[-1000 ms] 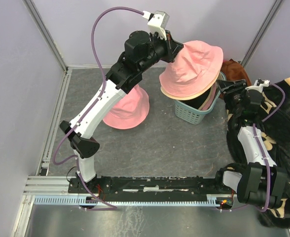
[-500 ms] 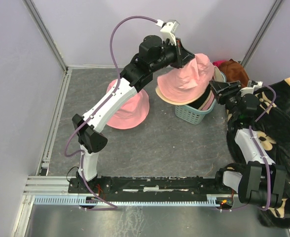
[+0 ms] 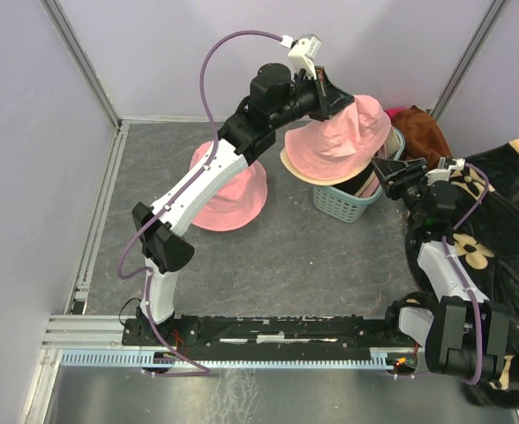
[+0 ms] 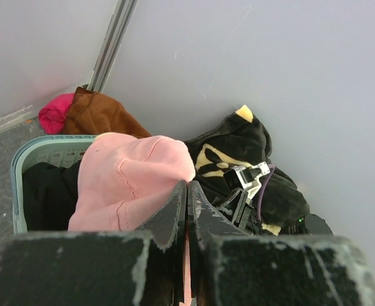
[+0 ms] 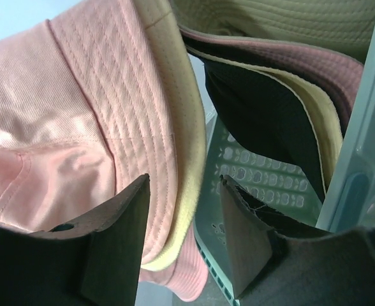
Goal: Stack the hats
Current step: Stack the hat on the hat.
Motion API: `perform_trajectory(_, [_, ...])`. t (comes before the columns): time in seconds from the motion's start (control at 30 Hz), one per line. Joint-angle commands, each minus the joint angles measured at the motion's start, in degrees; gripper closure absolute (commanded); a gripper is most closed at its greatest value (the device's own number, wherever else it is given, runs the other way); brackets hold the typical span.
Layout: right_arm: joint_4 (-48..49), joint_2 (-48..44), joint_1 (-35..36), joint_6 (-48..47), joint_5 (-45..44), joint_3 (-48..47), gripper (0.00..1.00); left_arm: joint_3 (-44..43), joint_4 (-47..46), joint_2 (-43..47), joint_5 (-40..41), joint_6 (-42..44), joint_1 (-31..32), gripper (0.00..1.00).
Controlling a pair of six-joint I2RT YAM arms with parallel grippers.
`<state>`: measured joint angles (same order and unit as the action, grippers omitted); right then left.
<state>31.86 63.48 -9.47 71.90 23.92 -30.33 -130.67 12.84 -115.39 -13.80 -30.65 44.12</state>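
Note:
My left gripper (image 3: 332, 95) is shut on the crown of a pink hat (image 3: 339, 141) and holds it up over the teal basket (image 3: 341, 205). In the left wrist view the pink fabric (image 4: 124, 185) is pinched between the closed fingers of that gripper (image 4: 187, 186). My right gripper (image 3: 385, 173) is open at the basket's right side. In the right wrist view the hanging hat's brim (image 5: 143, 127), pink with a beige lining, lies between the spread jaws of the right gripper (image 5: 184, 185). More hats (image 5: 283, 76) sit folded in the basket. Another pink hat (image 3: 229, 196) lies on the table to the left.
A rust-brown cloth (image 3: 423, 128) and a magenta scrap (image 4: 55, 113) lie behind the basket in the back right corner. A black blanket with beige flowers (image 3: 502, 230) covers the right side, around the right arm. Purple walls (image 3: 65, 132) close in the left and back.
The left arm has swung the held pink hat, which now hangs tilted over the basket. The right gripper has moved left towards the hat's brim.

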Motion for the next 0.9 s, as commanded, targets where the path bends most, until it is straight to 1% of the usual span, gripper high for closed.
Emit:
perform_trajectory(0.0, [4.15, -1.31, 0.04, -0.97, -0.31, 0.90, 0.45, -2.86, -5.48, -0.31, -1.40, -2.36, 0.33, 0.97])
perform_trajectory(0.2, [6.56, -0.62, 0.02, 0.53, -0.44, 1.16, 0.49, -3.16, -5.51, -0.45, -1.33, -2.74, 0.52, 0.97])
perform_trajectory(0.47, [5.38, -2.64, -0.23, -0.17, -1.94, 2.69, 0.63, -3.93, -5.54, -0.54, -1.06, -3.17, 0.69, 0.97])
perform_trajectory(0.87, [8.03, -0.37, -0.22, 0.60, -1.31, 2.73, 0.65, -4.75, -5.81, -1.45, -1.66, -4.25, 1.09, 0.97])
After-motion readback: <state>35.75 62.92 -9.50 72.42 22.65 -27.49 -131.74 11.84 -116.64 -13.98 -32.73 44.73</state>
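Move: The pink hat already hangs from my left fingers over the basket. The brim edge my right fingers straddle lies some 2 cm ahead and 1 cm left of my right hand, about level; from my left hand it is roughly 5 cm right, 4 cm back and 17 cm below. The basket's middle is about 5 cm ahead, 5 cm left and 13 cm below my right hand. The stacked hats stand some 27 cm left of my left hand, 6 cm back and 38 cm down. I close my right fingers partway around the hanging hat's brim edge, narrowing their gap by over a third while that hand stays nearly in place, level above the basket's right side. My left hand keeps its pinch on the hat, easing about 1 cm to the right towards my right hand; it dips some 1 cm, then comes back up. ##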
